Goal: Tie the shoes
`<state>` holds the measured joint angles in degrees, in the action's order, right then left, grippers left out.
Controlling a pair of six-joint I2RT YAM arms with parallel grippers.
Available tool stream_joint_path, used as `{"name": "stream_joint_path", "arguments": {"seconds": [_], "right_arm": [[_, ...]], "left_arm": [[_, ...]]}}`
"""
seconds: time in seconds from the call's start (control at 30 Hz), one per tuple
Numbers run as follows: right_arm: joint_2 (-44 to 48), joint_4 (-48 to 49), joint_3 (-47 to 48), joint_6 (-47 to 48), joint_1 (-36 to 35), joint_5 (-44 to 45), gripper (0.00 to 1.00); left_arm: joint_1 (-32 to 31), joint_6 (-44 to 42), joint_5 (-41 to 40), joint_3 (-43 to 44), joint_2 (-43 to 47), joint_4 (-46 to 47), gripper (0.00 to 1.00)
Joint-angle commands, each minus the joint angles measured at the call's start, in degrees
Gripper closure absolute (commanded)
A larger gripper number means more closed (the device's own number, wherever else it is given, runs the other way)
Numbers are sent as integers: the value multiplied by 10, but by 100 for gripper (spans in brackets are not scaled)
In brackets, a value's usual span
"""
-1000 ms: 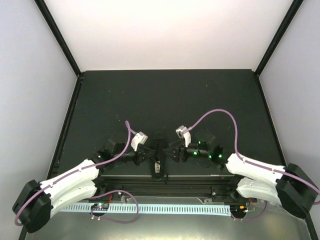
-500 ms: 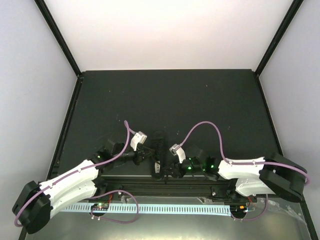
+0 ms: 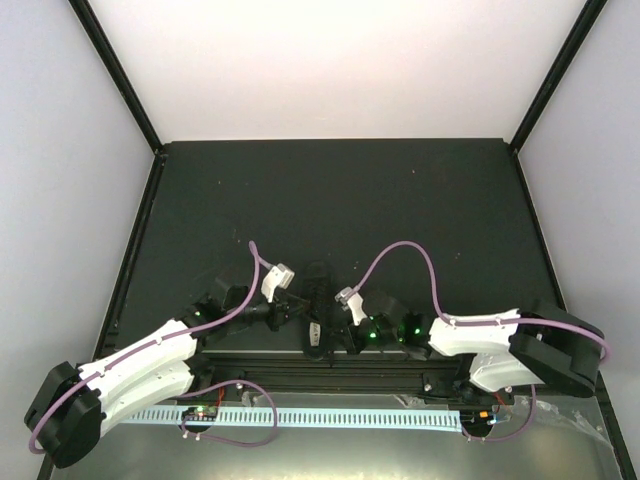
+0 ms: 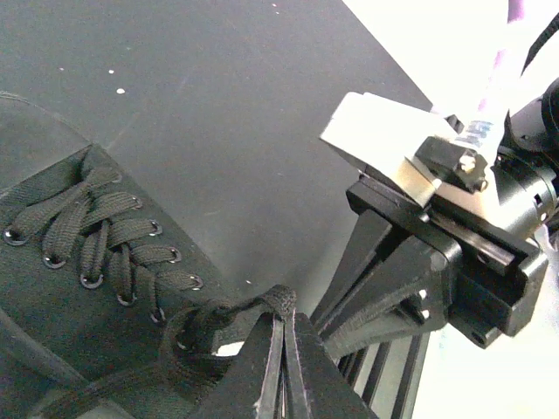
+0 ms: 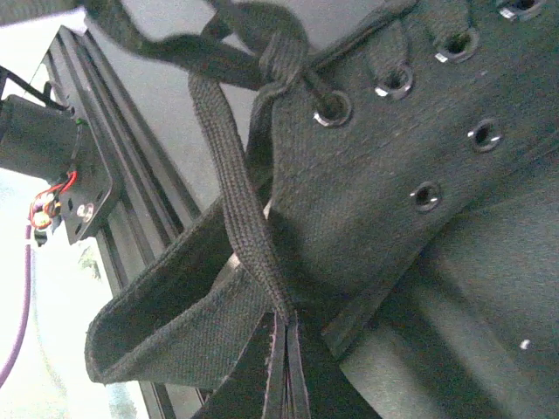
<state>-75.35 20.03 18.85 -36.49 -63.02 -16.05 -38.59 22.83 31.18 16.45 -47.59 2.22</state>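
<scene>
One small black canvas shoe [image 3: 316,310] lies on the dark table near its front edge, between the two arms. In the left wrist view the shoe [image 4: 61,288] shows its laced eyelets, and my left gripper [image 4: 286,316] is shut on a loop of black lace [image 4: 262,305] at the top of the lacing. In the right wrist view my right gripper [image 5: 286,330] is shut on a flat black lace [image 5: 231,201] that runs up to the top eyelet of the shoe [image 5: 410,157]. From above, the left gripper [image 3: 296,312] and the right gripper [image 3: 338,330] flank the shoe closely.
The black table mat [image 3: 330,200] stretches behind the shoe. A metal rail [image 3: 330,370] runs along the near edge right by both grippers. Purple cables [image 3: 400,255] arch over the wrists. White walls enclose the cell.
The right arm has swung in and down toward the near side of the shoe, and its gripper has closed from open onto the lace. The left gripper stays shut in place.
</scene>
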Motion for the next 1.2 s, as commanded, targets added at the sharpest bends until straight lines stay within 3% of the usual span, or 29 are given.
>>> {"name": "stream_joint_path", "arguments": {"seconds": [0.0,0.3,0.87,0.93,1.17], "right_arm": [[33,-64,17,0,4,49,98],[22,-151,72,36,80,35,98],[-54,-200,197,132,74,-45,98],[-58,-198,197,130,73,-46,98],[-56,-199,194,122,71,-32,98]], "left_arm": [[3,-19,52,-4,8,22,98],[1,-29,113,-13,-6,38,98],[-7,17,36,-46,28,-33,98],[-7,21,32,-47,35,-44,93],[-6,57,-54,-5,97,-154,62]]}}
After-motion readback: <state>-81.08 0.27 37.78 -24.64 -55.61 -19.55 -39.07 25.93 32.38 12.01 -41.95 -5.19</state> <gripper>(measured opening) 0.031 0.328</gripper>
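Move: The left hand pinches a lace loop, with the knot about 2 cm ahead of it, 1 cm right and 3 cm below. The right hand, low on the shoe's right, pinches a lace strand; from it the knot is roughly 5 cm ahead, 4 cm left and 3 cm up. The laced eyelets start some 6 cm beyond the knot, a little lower, and the heel opening lies about 7 cm back of the knot and 6 cm lower. Keeping its pinch on the strand, the right hand draws it forward some 6 cm along the shoe, swinging slightly right at first, then lifts and comes back left to the knot, easing back and down about 1 cm at the last. Meanwhile the left hand carries the loop back about 3 cm, then lowers it some 3 cm towards the heel and opens its fingers a third of the way, letting go of the loop while shifting slightly left. ##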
